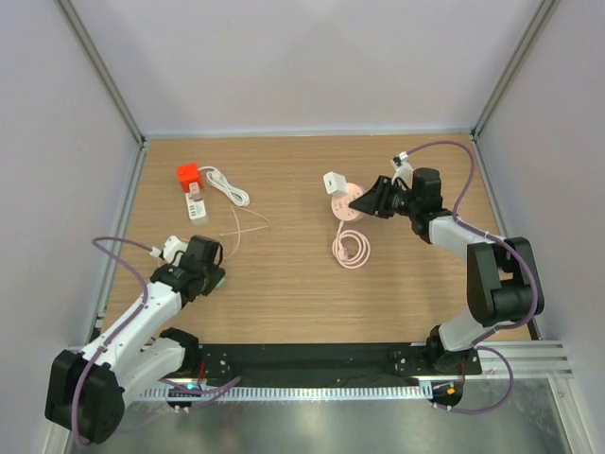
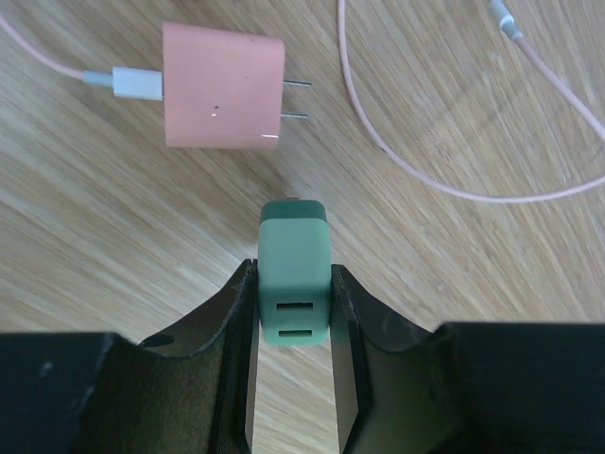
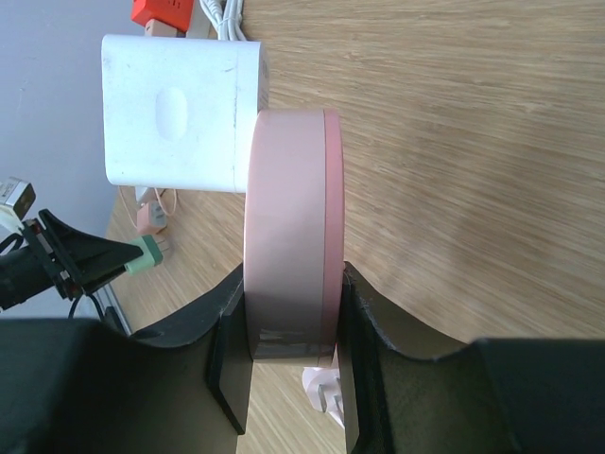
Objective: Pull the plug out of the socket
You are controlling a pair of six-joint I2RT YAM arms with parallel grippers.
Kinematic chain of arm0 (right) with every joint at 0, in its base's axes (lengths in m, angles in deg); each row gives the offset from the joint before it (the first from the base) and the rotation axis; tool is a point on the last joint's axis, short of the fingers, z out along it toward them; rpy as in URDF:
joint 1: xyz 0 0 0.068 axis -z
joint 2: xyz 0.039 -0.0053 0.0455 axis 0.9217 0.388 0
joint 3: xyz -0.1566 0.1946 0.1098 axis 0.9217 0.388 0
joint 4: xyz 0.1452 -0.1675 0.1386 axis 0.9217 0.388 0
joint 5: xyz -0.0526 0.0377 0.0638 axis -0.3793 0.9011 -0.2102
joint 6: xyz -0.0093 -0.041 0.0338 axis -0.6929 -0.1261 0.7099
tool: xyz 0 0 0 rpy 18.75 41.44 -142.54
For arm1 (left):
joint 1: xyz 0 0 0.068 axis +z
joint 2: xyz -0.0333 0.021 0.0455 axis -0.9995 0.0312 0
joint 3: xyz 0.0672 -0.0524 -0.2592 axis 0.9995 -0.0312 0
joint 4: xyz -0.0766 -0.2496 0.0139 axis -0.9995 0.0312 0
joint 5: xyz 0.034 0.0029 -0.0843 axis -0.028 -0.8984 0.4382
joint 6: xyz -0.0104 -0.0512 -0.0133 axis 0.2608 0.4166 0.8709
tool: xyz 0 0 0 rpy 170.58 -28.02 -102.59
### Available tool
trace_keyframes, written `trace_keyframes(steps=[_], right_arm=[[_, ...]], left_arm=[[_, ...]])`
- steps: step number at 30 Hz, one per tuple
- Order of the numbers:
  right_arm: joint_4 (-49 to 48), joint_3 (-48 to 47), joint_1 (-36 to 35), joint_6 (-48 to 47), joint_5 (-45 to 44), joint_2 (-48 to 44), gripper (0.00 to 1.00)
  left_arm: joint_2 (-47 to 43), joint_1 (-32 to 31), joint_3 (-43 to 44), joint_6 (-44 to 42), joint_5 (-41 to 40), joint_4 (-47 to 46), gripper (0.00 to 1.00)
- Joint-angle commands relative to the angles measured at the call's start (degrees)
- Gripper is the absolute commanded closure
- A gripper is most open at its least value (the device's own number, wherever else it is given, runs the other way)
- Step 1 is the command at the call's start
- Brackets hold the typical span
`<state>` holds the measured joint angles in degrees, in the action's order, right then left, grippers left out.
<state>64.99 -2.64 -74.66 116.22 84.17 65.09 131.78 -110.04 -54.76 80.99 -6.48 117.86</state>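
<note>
My right gripper (image 1: 371,200) (image 3: 290,284) is shut on the rim of a round pink socket (image 1: 352,202) (image 3: 288,218), holding it flat at the table's back right. A white cube plug (image 1: 335,182) (image 3: 180,113) sits against the socket's flat face, on its left. My left gripper (image 1: 205,268) (image 2: 293,274) is shut on a green two-port charger (image 2: 294,279) at the near left, also seen in the right wrist view (image 3: 146,253). A pink charger (image 2: 222,97) with bare prongs lies on the table just beyond it.
An orange and white power strip (image 1: 191,189) with a white cord (image 1: 227,186) lies at the back left. A coiled pink cable (image 1: 351,249) lies below the socket, and a thin pink cable (image 2: 454,180) loops beside the pink charger. Small white prongs (image 3: 319,388) show under the socket.
</note>
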Motion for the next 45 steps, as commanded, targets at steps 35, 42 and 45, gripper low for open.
trace_keyframes(steps=[35, 42, 45], right_arm=[[3.7, -6.9, -7.5, -11.6, 7.1, 1.9, 0.99], [7.3, -8.0, -9.8, -16.1, 3.7, 0.9, 0.99], [8.0, -8.2, -10.4, -16.6, 3.2, 0.9, 0.99]], left_arm=[[10.1, -0.2, 9.9, -11.9, 46.8, -46.7, 0.00], [22.9, -8.1, 20.0, -8.0, 38.8, -47.6, 0.00], [27.3, -9.8, 22.9, -6.7, 34.2, -45.0, 0.00]])
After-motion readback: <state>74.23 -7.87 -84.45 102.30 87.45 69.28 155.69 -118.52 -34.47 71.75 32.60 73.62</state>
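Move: The left hand still pinches the green plug; the table spot it will be set on lies straight below, about 3 cm down. The pink charger lies some 3 cm ahead and 5 cm left of this hand. Its next goal, the white plug on the pink socket, is roughly 33 cm right, 16 cm ahead and 10 cm higher. The right hand keeps hold of that socket, with the white plug about 6 cm left, 3 cm ahead and 3 cm above it. Down about 1.5 cm, the left hand sets the green plug on the table beside the pink charger and spreads its fingers wide, letting go. It then rises and swings some 23 cm right and 10 cm forward towards the white plug, its fingers turning clockwise and levelling out. Late on, the right hand, still gripping the socket, brings it left and somewhat back to meet it, turning slightly counter-clockwise. ##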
